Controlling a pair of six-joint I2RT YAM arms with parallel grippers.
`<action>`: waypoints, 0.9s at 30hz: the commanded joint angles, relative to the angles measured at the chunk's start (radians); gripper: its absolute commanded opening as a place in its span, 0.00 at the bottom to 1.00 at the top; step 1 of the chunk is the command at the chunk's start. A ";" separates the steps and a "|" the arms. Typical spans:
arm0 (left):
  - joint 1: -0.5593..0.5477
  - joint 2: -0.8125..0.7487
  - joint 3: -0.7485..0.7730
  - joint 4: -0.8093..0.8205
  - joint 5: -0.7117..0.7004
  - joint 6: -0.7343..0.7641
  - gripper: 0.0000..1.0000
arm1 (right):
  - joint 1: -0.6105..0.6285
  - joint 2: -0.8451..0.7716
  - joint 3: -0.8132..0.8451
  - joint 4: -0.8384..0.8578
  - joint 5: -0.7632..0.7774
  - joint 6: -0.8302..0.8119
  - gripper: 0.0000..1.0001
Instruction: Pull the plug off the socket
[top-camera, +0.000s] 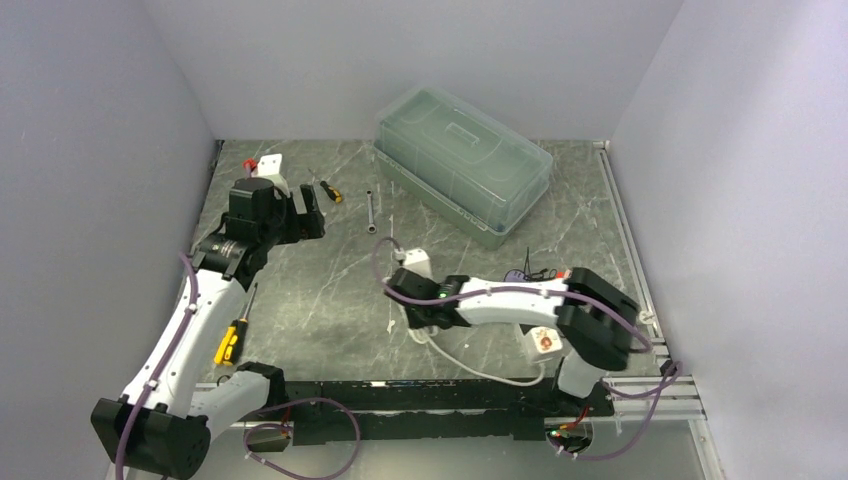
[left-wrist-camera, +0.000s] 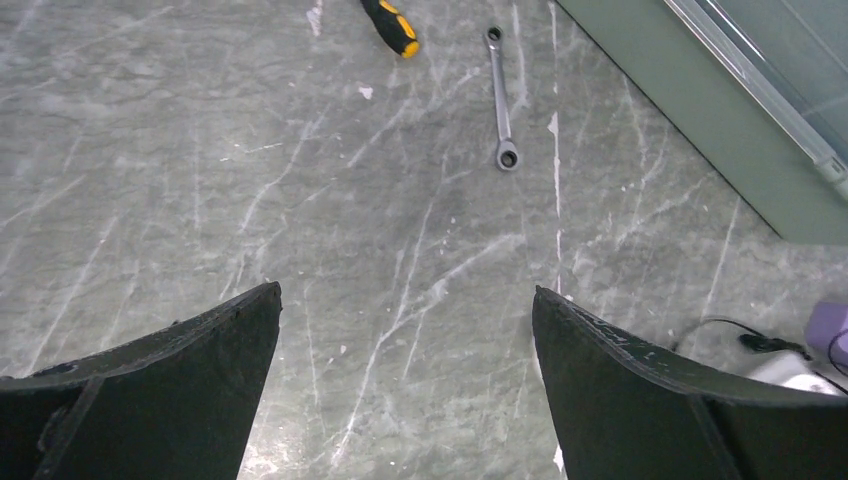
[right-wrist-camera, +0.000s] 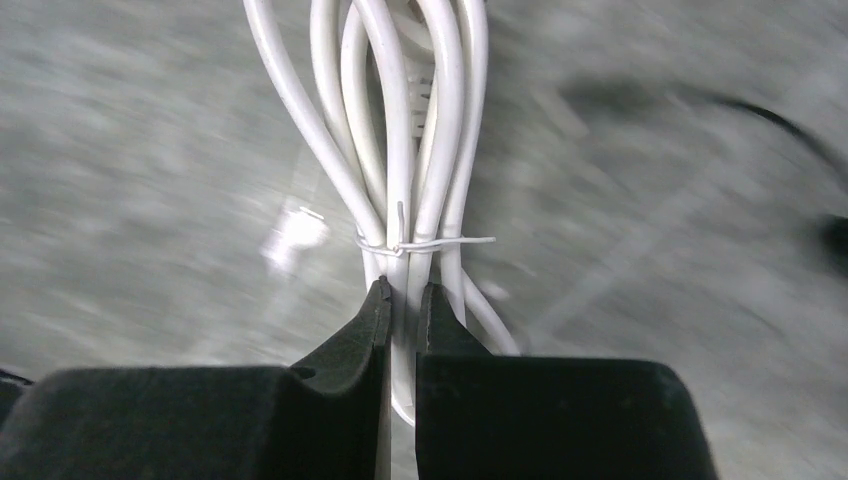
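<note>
A white cable bundle, held together by a thin tie, runs straight ahead of my right gripper. Its jaws are shut on one strand of that bundle, just below the tie. From above, the right gripper sits mid-table, and the cable runs to a white block at the near right. I cannot tell plug from socket there. A loose white cable trails toward the near edge. My left gripper hovers at the back left, open, with only bare table between its fingers.
A clear lidded box stands at the back right. A wrench and a small yellow-black screwdriver lie ahead of the left gripper. Another screwdriver lies near left.
</note>
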 joint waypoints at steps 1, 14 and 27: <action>0.005 -0.045 -0.006 0.033 -0.117 -0.020 1.00 | 0.038 0.149 0.256 0.222 -0.019 -0.032 0.00; 0.038 -0.060 -0.012 0.023 -0.200 -0.040 1.00 | 0.012 0.195 0.420 0.308 0.043 -0.184 0.47; 0.040 -0.059 -0.081 -0.035 -0.007 -0.089 1.00 | -0.011 -0.364 -0.034 0.064 0.212 -0.108 0.92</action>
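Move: The right gripper already pinches the white cord bundle low over the table; the clear patch it goes to lies about 16 cm to its left and 6 ahead, 3 below. A paper scrap lies some 6 cm left and level, the white socket block 26 cm right and 5 back; the yellow screwdriver is 38 cm left, about level. From the left gripper, that patch is some 7 cm back, 5 right and 22 below. Swing the right gripper left with the held cord bundle, about 15 cm, easing forward and up past the paper scrap, then open the fingers wide to let the bundle go. Climb and swing back some 12 cm to the right, drawing back slightly, wrist tipping up. Meanwhile shift the open, empty left gripper about 4 cm left, turning it counter-clockwise some 10 degrees. ##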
